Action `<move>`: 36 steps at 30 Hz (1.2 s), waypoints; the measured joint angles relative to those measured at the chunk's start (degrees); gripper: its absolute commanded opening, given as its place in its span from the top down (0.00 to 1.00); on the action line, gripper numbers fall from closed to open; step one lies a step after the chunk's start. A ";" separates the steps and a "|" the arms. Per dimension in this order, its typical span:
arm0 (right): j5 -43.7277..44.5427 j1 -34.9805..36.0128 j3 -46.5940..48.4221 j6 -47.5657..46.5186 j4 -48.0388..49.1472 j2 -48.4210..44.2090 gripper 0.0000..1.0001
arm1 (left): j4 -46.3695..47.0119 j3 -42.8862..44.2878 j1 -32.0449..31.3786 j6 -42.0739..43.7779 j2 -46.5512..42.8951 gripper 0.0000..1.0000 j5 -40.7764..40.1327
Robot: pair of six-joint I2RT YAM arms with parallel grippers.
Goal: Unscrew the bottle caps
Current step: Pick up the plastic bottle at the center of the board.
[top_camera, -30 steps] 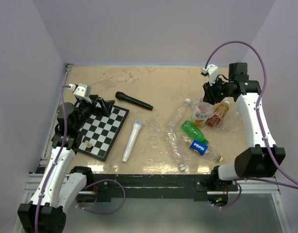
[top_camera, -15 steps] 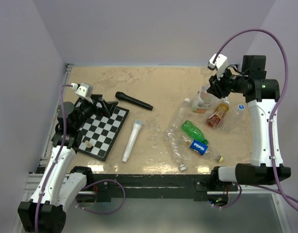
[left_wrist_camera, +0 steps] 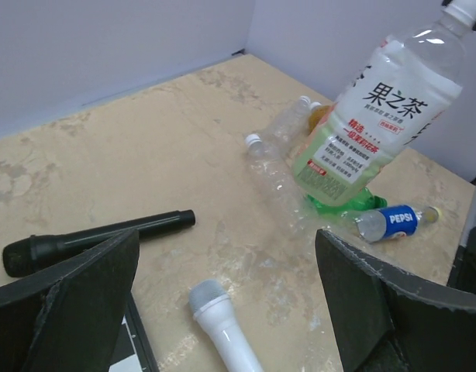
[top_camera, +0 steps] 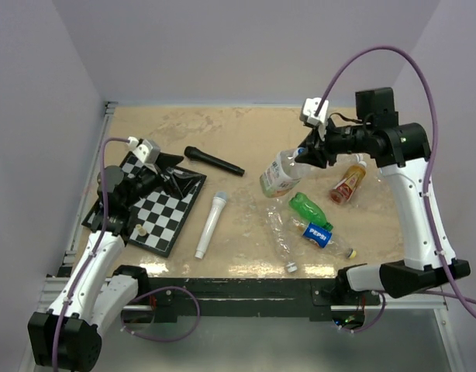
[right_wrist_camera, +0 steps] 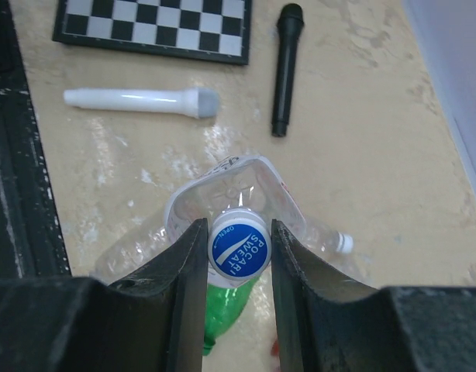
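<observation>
My right gripper is shut on the blue-topped cap of a clear bottle with a white and green label. It holds the bottle tilted in the air above the table's middle right. In the left wrist view that bottle hangs at the upper right. Below it lie a green bottle, a Pepsi bottle, an orange bottle and a crushed clear bottle with a white cap. My left gripper stands open over the chessboard's far corner, holding nothing.
A chessboard with a small brown piece lies at the left. A white microphone lies beside it and a black microphone behind it. Walls close in the back and both sides.
My right arm has lifted the labelled bottle by its cap out of the bottle pile and swung it left toward the middle, tilting it. My left gripper has shifted slightly right.
</observation>
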 measured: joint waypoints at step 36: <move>-15.15 5.60 -13.73 10.10 15.43 1.16 1.00 | 13.97 -4.22 -7.13 -11.37 9.49 0.00 5.27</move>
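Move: The plastic bottle already hangs, tilted, from the right hand's pinch at its cap, its middle some 4 cm left of and 8 cm below that hand. It lies about 26 cm right of the open left gripper and about level with it; the left gripper is roughly 30 cm left of and 8 cm below the right hand. About 25 cm below the left hand, the white microphone lies 6 cm right and 2 cm back, the black one 18 cm ahead and 6 cm right. The plastic bottle, still pinched by its cap, is carried some 6–7 cm left and then also down about 3 cm towards the left hand, the right wrist turning counter-clockwise and tipping down by around 20 degrees overall. The left gripper, wide open, comes about 5 cm right towards the bottle, backing off a little, then sinks some 3 cm, turning clockwise and dipping its fingertips. ##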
